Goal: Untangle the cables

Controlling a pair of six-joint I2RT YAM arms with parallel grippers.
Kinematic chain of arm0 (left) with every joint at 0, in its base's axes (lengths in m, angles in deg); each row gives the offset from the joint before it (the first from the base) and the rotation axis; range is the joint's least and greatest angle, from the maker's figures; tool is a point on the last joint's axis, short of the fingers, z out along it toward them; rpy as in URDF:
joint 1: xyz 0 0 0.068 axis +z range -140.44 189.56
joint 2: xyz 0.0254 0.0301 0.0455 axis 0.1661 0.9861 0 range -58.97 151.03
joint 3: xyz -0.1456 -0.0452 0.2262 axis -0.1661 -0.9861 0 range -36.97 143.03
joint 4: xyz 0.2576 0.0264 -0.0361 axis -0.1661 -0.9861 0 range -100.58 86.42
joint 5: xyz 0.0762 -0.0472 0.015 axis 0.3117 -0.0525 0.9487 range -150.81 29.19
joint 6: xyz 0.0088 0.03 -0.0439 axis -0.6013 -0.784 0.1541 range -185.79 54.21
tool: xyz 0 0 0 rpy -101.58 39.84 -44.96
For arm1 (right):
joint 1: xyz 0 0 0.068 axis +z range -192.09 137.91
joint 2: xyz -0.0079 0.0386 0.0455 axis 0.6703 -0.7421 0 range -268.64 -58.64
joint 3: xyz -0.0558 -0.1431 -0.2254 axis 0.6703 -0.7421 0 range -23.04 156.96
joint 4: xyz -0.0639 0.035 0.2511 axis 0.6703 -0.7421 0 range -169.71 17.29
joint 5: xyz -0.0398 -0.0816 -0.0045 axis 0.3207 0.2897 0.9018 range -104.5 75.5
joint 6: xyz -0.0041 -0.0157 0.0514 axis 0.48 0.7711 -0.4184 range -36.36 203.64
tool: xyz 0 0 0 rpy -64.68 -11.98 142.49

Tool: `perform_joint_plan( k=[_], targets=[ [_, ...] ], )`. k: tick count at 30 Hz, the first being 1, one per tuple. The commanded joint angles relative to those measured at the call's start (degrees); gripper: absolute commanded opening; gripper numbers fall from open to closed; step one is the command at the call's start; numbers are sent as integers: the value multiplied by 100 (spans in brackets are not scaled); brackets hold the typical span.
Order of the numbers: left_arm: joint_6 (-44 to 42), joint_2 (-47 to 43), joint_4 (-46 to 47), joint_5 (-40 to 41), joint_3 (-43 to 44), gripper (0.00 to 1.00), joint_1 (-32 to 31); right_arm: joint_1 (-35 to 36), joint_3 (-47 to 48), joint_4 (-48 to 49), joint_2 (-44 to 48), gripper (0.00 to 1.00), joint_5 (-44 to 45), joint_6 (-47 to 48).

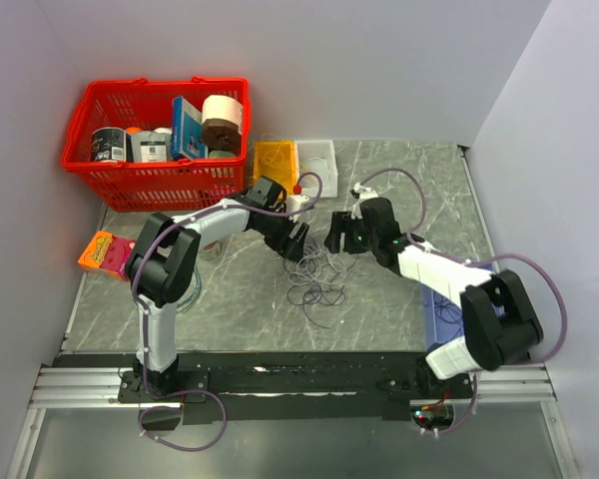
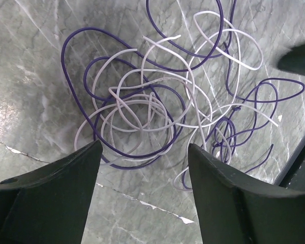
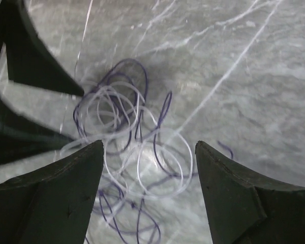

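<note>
The cables [image 1: 314, 281] lie in a tangled heap of thin dark purple and pale white loops on the marble table, in the middle of the top view. My left gripper [image 1: 298, 239] hovers just above the heap's far left edge, and my right gripper [image 1: 339, 239] hovers at its far right edge. In the left wrist view the cables [image 2: 142, 101] spread out beyond my open left gripper [image 2: 145, 146], with some loops between its fingertips. In the right wrist view the cables [image 3: 127, 132] lie below my open right gripper [image 3: 148, 145], untouched. The left gripper's dark fingers [image 3: 35, 56] show at upper left.
A red basket [image 1: 160, 185] full of goods stands at the back left. Beside it are a yellow container [image 1: 277, 160] and a white tray [image 1: 319, 155]. An orange box [image 1: 102, 251] lies at the left edge. A blue bin [image 1: 441, 311] sits under the right arm.
</note>
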Motion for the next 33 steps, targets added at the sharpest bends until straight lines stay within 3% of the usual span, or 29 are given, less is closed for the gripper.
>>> perform_joint_plan(
  k=[1,11,15,21,26,33],
  targets=[
    [71,-15,99,-194,92,74,-46,-16,589,36,-723,73,-101,-450],
    [53,-15,-7,-220,118,72,-55,-95,1083,-17,-1596,47,-488,-652],
    [141,37,55,-448,110,67,-64,-131,986,-8,-1482,0,-375,-652],
    [212,336,-112,-721,312,59,-99,-69,1187,-420,-429,0,-164,-127],
    [177,328,-86,-625,321,53,-99,291,1600,-1009,1127,0,485,691],
    [106,257,-121,-581,338,54,-90,573,2838,-1818,2578,0,698,1448]
  ],
)
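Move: The outer loop of the purple cable at the tangle's far edge lies about 3 cm ahead, 3 cm left and 5 cm below the open right hand; the tangle's middle is some 3 cm back, 3 cm left and 6 cm down. The purple knot sits about 9 cm back and 3 cm left, and the white tray roughly 21 cm ahead and 3 cm left. From the left hand the outer loop is level, about 5 cm right and 3 cm below. The purple cable's outer loop is what the right hand sinks to, about 5 cm down with a little forward and left, and pinches shut on; the hand then lifts it steeply, accelerating, some 30 cm and slightly back, its fingertips tilting up about 40 degrees. The left hand eases a couple of centimetres back, down and right at the tangle and partly narrows its fingers without shutting. ##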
